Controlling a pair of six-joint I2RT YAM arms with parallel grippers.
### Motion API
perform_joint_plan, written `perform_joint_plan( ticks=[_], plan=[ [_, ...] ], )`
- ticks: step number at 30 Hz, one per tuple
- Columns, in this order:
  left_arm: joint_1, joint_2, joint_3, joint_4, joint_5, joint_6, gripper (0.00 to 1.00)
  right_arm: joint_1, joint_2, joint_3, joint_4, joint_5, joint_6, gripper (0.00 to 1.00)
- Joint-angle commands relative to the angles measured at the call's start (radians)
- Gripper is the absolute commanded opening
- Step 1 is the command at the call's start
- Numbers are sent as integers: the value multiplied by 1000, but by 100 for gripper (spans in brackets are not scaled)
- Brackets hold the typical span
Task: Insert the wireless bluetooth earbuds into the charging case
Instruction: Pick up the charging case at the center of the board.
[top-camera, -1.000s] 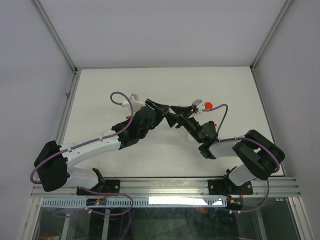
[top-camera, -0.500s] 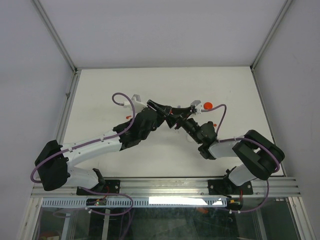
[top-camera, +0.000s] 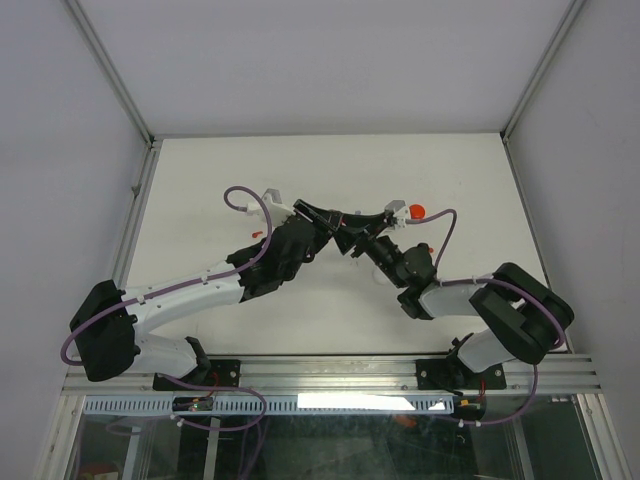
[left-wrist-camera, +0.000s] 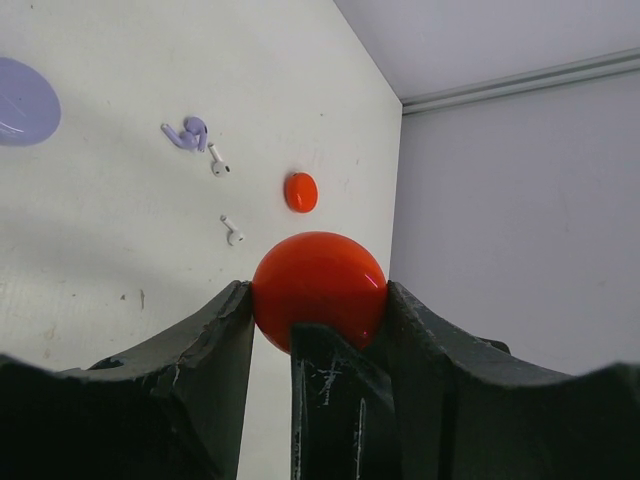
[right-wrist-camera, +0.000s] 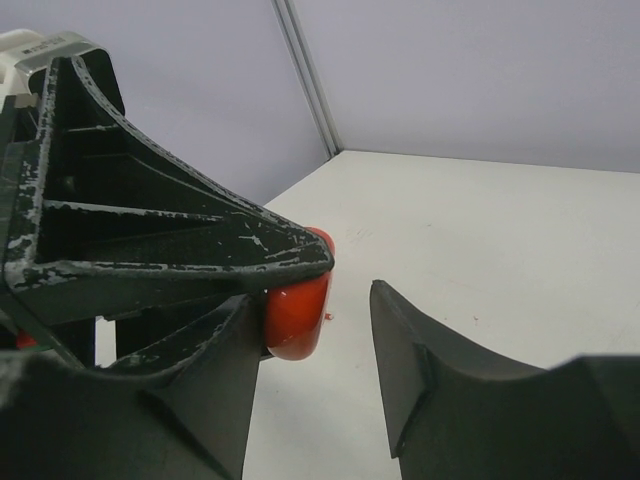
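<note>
A round, glossy red charging case (left-wrist-camera: 320, 285) hangs above the table, pinched between the two fingers of my left gripper (left-wrist-camera: 318, 295). My right gripper (right-wrist-camera: 318, 300) meets it head-on near the table's middle (top-camera: 345, 226). Its jaws straddle the case (right-wrist-camera: 297, 310): the left finger (right-wrist-camera: 215, 380) lies against it and the right finger (right-wrist-camera: 425, 370) stands off with a gap. One right finger (left-wrist-camera: 335, 400) crosses in front of the case in the left wrist view. Loose earbuds lie on the table beyond: a lilac pair (left-wrist-camera: 188, 133) and two white ones (left-wrist-camera: 217, 163) (left-wrist-camera: 232, 233).
A small red disc (left-wrist-camera: 300, 191) (top-camera: 416, 211) lies on the table past the grippers, and a lilac disc (left-wrist-camera: 22, 100) sits at the far left of the left wrist view. Grey walls with metal rails (top-camera: 110, 75) close in the white table (top-camera: 470, 170).
The two grippers have stayed together over the table's middle. My right gripper's jaws have narrowed around the red case held by the left gripper.
</note>
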Motion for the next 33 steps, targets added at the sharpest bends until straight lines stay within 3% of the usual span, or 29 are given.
perform_joint_plan(
  ticks=[1, 10, 15, 21, 23, 27, 33],
  plan=[
    [-13, -12, -2, 51, -45, 29, 38, 3, -35, 3, 46, 22, -12, 48],
    [-20, -18, 4, 51, -57, 51, 38, 4, -26, 11, 31, -6, -8, 46],
    [-22, -19, 6, 51, -63, 74, 41, 4, -31, 13, -3, -19, -8, 36],
    [-21, -56, -7, 57, -91, 147, 57, -1, -49, 0, -5, -32, -2, 13],
    [-20, -77, -22, 84, -91, 196, 70, -7, -61, -3, -4, -43, 2, 9],
    [-18, -135, -69, 171, -73, 340, 92, -20, -93, -5, -17, -97, 18, 7],
    [14, -224, -119, 287, 114, 655, 98, -86, -148, -13, -44, -227, 66, 6]
  ],
)
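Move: The red charging case is still gripped at the left hand's fingertips, roughly 1 cm ahead of its hand point. From the right hand, open around it, the case sits about 1 cm back and 1 cm left, at the same height. Down on the board, some 20 cm below, the purple case lies about 8 cm ahead and 6 cm left of the right hand, the purple earbuds 12 cm ahead and 6 cm right, the white case 5 cm back and 12 cm right. Easing back and slightly left by under 1 cm, the right hand closes its half-open fingers onto the edges of the red case and keeps that pinch, rising a little at the end. Once it holds, the left hand opens wide, lets go and withdraws up and left, slightly back, about 4 cm in all, its fingers tipping up some 15 degrees as it rolls. ##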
